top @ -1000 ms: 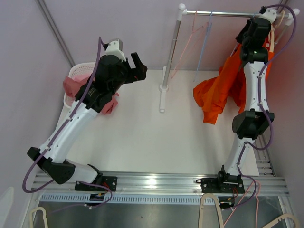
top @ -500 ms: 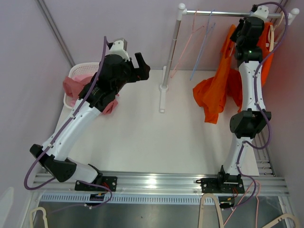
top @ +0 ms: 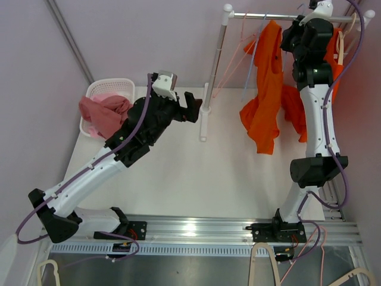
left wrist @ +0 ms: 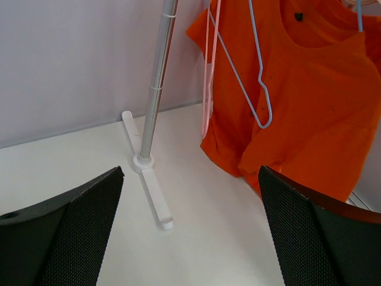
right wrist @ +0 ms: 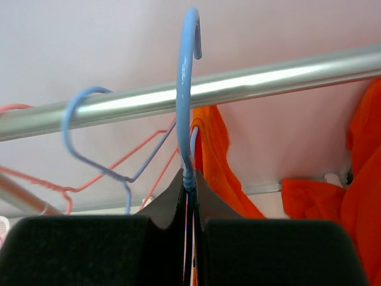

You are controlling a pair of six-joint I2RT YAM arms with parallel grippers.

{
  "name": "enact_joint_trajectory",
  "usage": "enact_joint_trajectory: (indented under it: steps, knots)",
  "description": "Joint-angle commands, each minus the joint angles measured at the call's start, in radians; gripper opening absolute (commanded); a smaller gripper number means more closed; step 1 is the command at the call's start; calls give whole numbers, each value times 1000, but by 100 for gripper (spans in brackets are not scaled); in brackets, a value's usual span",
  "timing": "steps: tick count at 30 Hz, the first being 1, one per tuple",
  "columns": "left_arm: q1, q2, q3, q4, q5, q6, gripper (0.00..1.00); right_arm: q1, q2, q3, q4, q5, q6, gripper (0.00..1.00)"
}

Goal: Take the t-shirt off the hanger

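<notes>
An orange t-shirt (top: 265, 101) hangs on a light blue hanger (right wrist: 187, 89) just below the rack's rail (top: 280, 16). My right gripper (top: 296, 34) is up by the rail, shut on the hanger's neck under its hook (right wrist: 189, 179). The hook stands in front of the rail (right wrist: 250, 83) in the right wrist view. My left gripper (top: 193, 108) is open and empty over the table, left of the rack pole (top: 215, 59). In the left wrist view it (left wrist: 190, 179) faces the t-shirt (left wrist: 309, 101), well short of it.
Empty pink (left wrist: 208, 77) and light blue (left wrist: 259, 89) hangers hang on the rail next to the shirt. The rack's white foot (top: 203, 122) lies on the table. A white basket (top: 95, 89) with pink clothes (top: 104, 113) stands at the far left. More orange cloth (top: 336, 56) hangs behind the right arm.
My right gripper has lifted the hanger and shirt up and to the left, close to the rail. My left arm has swung right from the basket towards the rack.
</notes>
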Motion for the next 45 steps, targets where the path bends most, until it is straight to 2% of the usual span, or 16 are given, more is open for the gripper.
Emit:
enact_joint_trajectory:
  steps: [1, 5, 8, 9, 10, 11, 12, 14, 17, 22, 30, 38, 41, 43, 44, 45]
  knots:
    - [-5, -27, 5, 80, 48, 57, 100, 4, -55, 57, 39, -4, -25, 0]
    - [-42, -28, 4, 106, 51, 120, 100, 13, -78, 27, 16, -7, -19, 0]
    - [-63, -19, 2, 124, 147, 169, 99, 17, -107, -7, -28, 27, 6, 0]
    - [-65, -19, 1, 147, 202, 173, 100, 24, -114, -10, -53, 50, 25, 0]
    - [-77, -22, -34, 171, 355, 212, 99, 30, -134, -27, -74, 96, 32, 0]
    - [-88, -30, -53, 199, 440, 237, 99, 36, -150, -45, -108, 122, 39, 0]
    - [-109, -37, -77, 281, 474, 261, 100, 52, -170, -72, -117, 148, 47, 0]
    - [-201, -48, -161, 368, 444, 367, 99, 69, -248, -179, -121, 191, 69, 0]
    - [-297, 2, -186, 445, 404, 476, 100, 89, -362, -319, -92, 179, 102, 0]
    - [-394, 130, -206, 549, 284, 591, 99, 98, -458, -355, -101, 138, 108, 0]
    - [-460, 326, -145, 630, 277, 573, 100, 113, -561, -363, -176, 113, 116, 0]
    - [-496, 409, -90, 716, 266, 530, 100, 115, -587, -373, -217, 72, 131, 0]
    - [-496, 452, -7, 693, 257, 524, 99, 113, -595, -376, -223, 55, 138, 0]
    - [-503, 475, 28, 675, 232, 522, 93, 113, -601, -384, -225, 56, 136, 0]
    - [-508, 496, 85, 648, 208, 525, 72, 112, -605, -393, -225, 65, 136, 0]
    - [-513, 506, 110, 631, 203, 530, 56, 113, -607, -398, -222, 70, 136, 0]
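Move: The orange t-shirt's middle is about 14 cm ahead of the left hand, 26 cm right and 14 cm lower; the rack post stands some 30 cm ahead and 10 cm right. From the right hand, still gripping its hanger, the shirt hangs about 8 cm back, 5 cm left and 20 cm below; an empty blue hanger is roughly 12 cm left and 3 cm ahead, a second orange shirt some 12 cm right and level. Right hand draws the hanger back about 19 cm; left swings right 27 cm, back and down, closing on the shirt. ##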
